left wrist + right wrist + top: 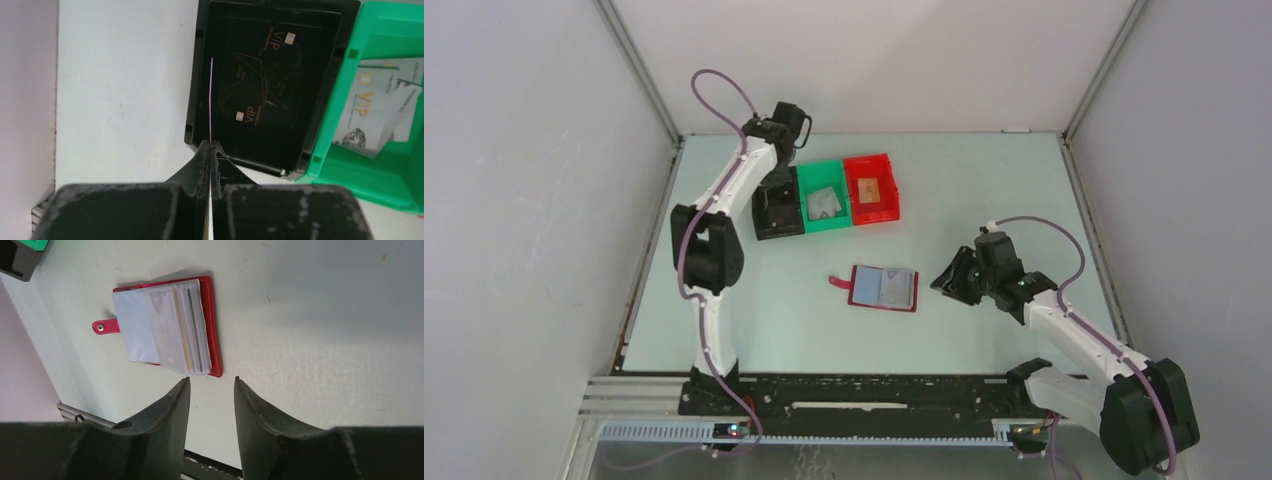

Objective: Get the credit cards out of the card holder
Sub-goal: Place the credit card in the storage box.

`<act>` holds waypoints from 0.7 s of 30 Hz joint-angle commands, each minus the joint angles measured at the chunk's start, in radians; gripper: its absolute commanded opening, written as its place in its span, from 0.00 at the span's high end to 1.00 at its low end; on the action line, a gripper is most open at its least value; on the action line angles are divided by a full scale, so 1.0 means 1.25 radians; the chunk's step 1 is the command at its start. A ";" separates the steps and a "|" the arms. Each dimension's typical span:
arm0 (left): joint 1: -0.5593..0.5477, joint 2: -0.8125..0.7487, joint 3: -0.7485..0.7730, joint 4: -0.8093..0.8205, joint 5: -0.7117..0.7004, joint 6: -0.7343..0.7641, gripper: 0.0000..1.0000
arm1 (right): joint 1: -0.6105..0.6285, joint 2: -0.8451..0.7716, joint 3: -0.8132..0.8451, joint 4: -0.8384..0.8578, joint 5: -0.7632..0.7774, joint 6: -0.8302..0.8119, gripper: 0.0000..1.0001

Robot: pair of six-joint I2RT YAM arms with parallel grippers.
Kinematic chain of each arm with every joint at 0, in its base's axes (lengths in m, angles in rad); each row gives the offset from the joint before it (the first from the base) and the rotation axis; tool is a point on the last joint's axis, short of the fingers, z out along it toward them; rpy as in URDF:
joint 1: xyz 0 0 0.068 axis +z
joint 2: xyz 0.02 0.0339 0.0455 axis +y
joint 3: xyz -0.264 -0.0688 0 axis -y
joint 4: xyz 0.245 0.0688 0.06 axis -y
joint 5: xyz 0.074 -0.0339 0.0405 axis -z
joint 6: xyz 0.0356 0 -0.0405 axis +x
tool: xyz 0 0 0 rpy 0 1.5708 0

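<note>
The dark-red card holder (884,288) lies open on the table, its strap tab to the left, with several credit cards (165,330) fanned in clear sleeves over its red cover (214,315). My right gripper (944,282) hovers just right of it, open and empty (211,382). At the back left, my left gripper (210,144) is shut on one credit card (211,100), seen edge-on as a thin line above the left wall of the black bin (196,75). Two dark cards (265,80) lie inside that bin.
Three bins stand in a row at the back: black (777,215), green (824,205) holding grey cards (370,110), and red (871,188) holding a tan card. White walls close in the table on the left, right and back.
</note>
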 commanded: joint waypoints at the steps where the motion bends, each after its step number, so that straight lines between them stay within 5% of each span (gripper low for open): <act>1: 0.008 0.049 0.099 -0.023 -0.046 0.009 1.00 | -0.007 -0.021 0.022 -0.030 0.026 -0.018 0.53; 14: 0.016 0.151 0.080 0.039 -0.038 0.011 1.00 | -0.011 -0.026 0.021 -0.045 0.046 0.007 0.53; 18: 0.018 0.154 0.088 0.038 -0.011 0.010 0.71 | -0.012 -0.026 0.022 -0.040 0.045 0.007 0.53; 21: 0.018 0.126 0.078 0.040 0.016 0.005 0.62 | -0.011 -0.027 0.021 -0.043 0.050 0.013 0.53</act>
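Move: The left hand, holding a credit card, is almost over the middle of the storage box's black compartment, which lies about 13 cm below and 1 cm to the right. The green compartment is some 11 cm to the right and 1 cm farther out, the red one 21 cm right and 2 cm farther out. From the right hand the black compartment lies about 19 cm ahead and 30 cm left. The left hand lowers the card about 6.5 cm into the black compartment, drifting forward 2.5 cm, then opens its fingers. ##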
